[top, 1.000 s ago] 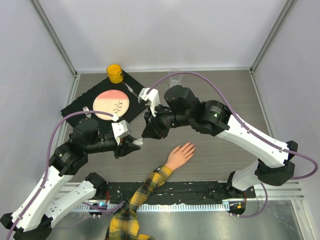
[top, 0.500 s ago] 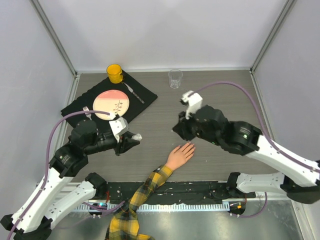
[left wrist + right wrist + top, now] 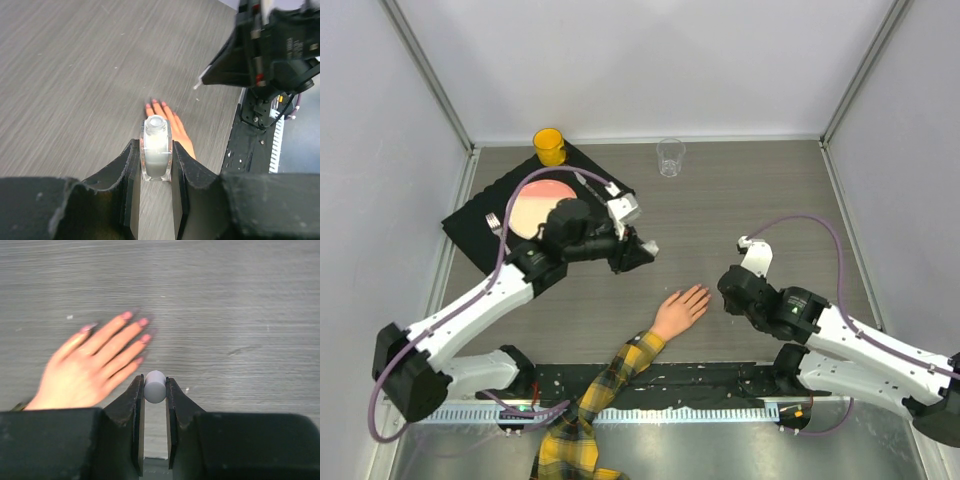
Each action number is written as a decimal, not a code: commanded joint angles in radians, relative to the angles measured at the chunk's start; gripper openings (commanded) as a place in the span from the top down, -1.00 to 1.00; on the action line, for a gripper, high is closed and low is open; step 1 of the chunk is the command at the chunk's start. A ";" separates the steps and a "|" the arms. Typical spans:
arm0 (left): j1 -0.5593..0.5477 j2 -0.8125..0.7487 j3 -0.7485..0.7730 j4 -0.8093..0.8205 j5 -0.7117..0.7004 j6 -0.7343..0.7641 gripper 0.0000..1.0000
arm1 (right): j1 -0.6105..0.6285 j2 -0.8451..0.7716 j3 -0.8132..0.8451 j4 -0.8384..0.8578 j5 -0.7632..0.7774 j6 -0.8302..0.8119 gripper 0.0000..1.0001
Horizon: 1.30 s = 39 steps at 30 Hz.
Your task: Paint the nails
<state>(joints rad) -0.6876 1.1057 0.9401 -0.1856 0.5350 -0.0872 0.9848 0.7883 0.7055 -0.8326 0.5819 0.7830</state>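
Observation:
The peach mannequin hand (image 3: 680, 311) lies flat on the table, its arm in a yellow-black plaid sleeve (image 3: 610, 378). Its nails (image 3: 144, 322) look pink at the fingertips and also show in the left wrist view as nails (image 3: 154, 101). My left gripper (image 3: 640, 250) (image 3: 156, 150) hovers beyond the fingertips, shut on a small clear bottle (image 3: 156, 145) with its neck uncapped. My right gripper (image 3: 727, 289) (image 3: 155, 383) is just right of the fingertips, shut on the white cap (image 3: 155, 386). A thin white tip (image 3: 199, 82) pokes out under the right gripper.
A pink plate (image 3: 532, 205) and a fork lie on a black mat (image 3: 470, 228) at the back left, partly under my left arm. A yellow cup (image 3: 549, 146) and a clear glass (image 3: 670, 156) stand at the back. A black rail (image 3: 720, 385) runs along the near edge.
My left arm has swung forward and right over the plate, carrying the bottle. My right arm has pulled away from the bottle with the cap, down and right to beside the fingertips.

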 commanded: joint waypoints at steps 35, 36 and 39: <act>-0.070 0.157 0.017 0.456 -0.202 0.079 1.00 | -0.225 -0.012 -0.304 0.467 -0.280 -0.064 0.98; -0.070 0.157 0.017 0.454 -0.201 0.079 1.00 | -0.225 -0.006 -0.302 0.469 -0.284 -0.067 0.98; -0.069 0.160 0.019 0.451 -0.201 0.081 1.00 | -0.225 0.020 -0.296 0.481 -0.295 -0.082 0.98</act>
<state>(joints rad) -0.7536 1.2808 0.9367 0.2264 0.3351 -0.0208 0.7631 0.7849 0.3817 -0.3882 0.2882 0.7120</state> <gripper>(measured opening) 0.285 0.211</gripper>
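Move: The little fingernail of the hand on the table lies some 7 cm ahead of the right hand, about 4 cm to its left and 12 cm below; that hand holds the brush by its cap. The ring fingernail is about 2 cm farther out than it, the thumbnail roughly 9 cm to its left and 2 cm farther out. From the left hand, holding the bottle, the little fingernail is about 17 cm to the right, roughly level with it, some 24 cm below. Downward, quickly at first and then easing to a stop, the right hand brings the brush some 7 cm towards the little fingernail, swinging slightly right and back left as its left side tips up about 10 degrees; its fingers keep hold of the cap. Meanwhile the left hand carries the bottle forward and right, rolling it a little, then holds still. Whether the bristles touch the nail can't be seen. ##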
